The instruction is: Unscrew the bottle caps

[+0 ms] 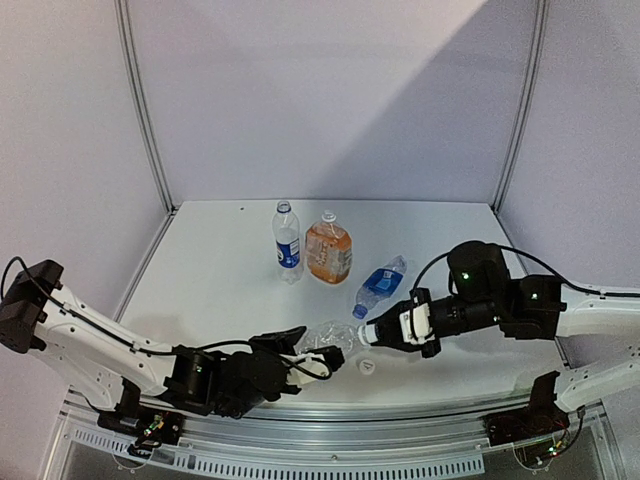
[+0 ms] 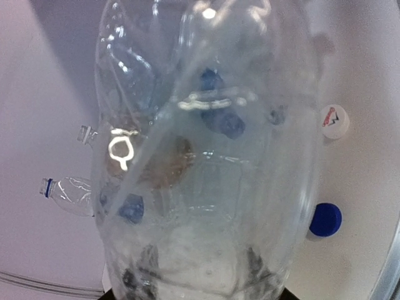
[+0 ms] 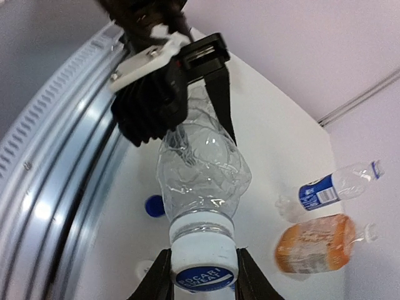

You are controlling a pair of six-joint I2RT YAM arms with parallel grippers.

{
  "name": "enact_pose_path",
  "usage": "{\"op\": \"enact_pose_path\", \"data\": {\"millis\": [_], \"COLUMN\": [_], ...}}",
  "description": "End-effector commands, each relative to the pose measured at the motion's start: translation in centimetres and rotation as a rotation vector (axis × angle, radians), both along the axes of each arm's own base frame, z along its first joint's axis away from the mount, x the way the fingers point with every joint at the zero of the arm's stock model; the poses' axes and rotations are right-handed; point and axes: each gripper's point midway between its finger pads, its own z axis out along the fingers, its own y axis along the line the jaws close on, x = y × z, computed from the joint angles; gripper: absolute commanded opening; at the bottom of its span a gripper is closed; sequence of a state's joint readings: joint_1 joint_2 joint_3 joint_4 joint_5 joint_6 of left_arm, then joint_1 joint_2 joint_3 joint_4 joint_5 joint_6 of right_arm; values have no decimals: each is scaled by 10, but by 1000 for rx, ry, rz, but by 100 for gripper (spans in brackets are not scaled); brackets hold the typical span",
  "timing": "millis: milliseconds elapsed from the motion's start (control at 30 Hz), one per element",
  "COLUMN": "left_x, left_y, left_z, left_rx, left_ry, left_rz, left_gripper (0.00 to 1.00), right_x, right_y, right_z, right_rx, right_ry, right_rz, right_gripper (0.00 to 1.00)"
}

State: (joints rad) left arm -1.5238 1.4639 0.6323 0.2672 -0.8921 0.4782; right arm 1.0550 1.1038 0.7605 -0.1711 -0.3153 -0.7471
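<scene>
A plain clear bottle (image 1: 330, 340) is held level above the table's front edge, between the two arms. My left gripper (image 1: 312, 357) is shut on its body; in the left wrist view the bottle (image 2: 206, 144) fills the frame and the fingers show only as dark shapes through the plastic. The bottle's white cap (image 3: 204, 257) has a blue printed top. My right gripper (image 3: 204, 278) is shut on that cap, a finger (image 3: 157, 278) on each side. A loose blue cap (image 3: 154, 206) and a loose white cap (image 1: 367, 366) lie on the table under the bottle.
A blue-labelled clear bottle (image 1: 287, 243) and a squat orange-filled bottle (image 1: 328, 252) stand upright at mid-table. Another blue-labelled bottle (image 1: 380, 285) lies on its side just behind my right gripper. The metal rail (image 3: 56, 187) runs along the table's near edge.
</scene>
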Motion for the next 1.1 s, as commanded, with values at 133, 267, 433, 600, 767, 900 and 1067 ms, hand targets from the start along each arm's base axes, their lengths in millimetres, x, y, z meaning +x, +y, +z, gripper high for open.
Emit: {"op": "enact_pose_path", "data": {"millis": [133, 267, 433, 600, 767, 900, 1067], "left_x": [-15, -14, -13, -18, -2, 23, 35], "left_y": [-3, -1, 1, 0, 14, 39, 58], "left_z": [-11, -13, -9, -1, 18, 34, 50], "left_rx": [1, 16, 6, -46, -118, -191, -294], "left_ry": [75, 70, 70, 105, 74, 51, 59], "left_rz": [-60, -49, -45, -72, 17, 159, 238], "left_gripper": [26, 26, 26, 26, 26, 27, 28], "right_x": [29, 29, 26, 25, 32, 37, 54], "right_y": [-13, -20, -29, -31, -30, -31, -46], "right_z": [-28, -16, -2, -8, -3, 10, 36], "right_rx": [-256, -261, -265, -321, -281, -190, -70], "right_ry": [-573, -640, -694, -736, -609, -378, -163], "right_rz": [38, 15, -18, -33, -161, -335, -622], "right_gripper": [20, 21, 21, 21, 25, 26, 19]}}
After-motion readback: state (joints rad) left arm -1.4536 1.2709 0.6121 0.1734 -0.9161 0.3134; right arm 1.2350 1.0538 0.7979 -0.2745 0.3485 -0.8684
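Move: The white bottle cap is already pinched in the right fingers, on the clear bottle's mouth. From the left hand, gripping that bottle's body, the cap is about 9 cm right, 3 cm ahead and 5 cm up. From the right hand, a loose white cap lies roughly 18 cm below and 1 cm right, and a blue-label bottle some 17 cm ahead, 4 cm right and 16 cm below. Keep the right fingers shut on the white cap and turn it on some 40 degrees, counter-clockwise as seen from the right gripper along its fingers, sinking about 2 cm at first. Then draw the right hand forward and right off the mouth, easing part of the twist back. With the bottle still gripped, dip the left hand slightly, then lift it about 6 cm, swinging forward and left away from the right hand. ##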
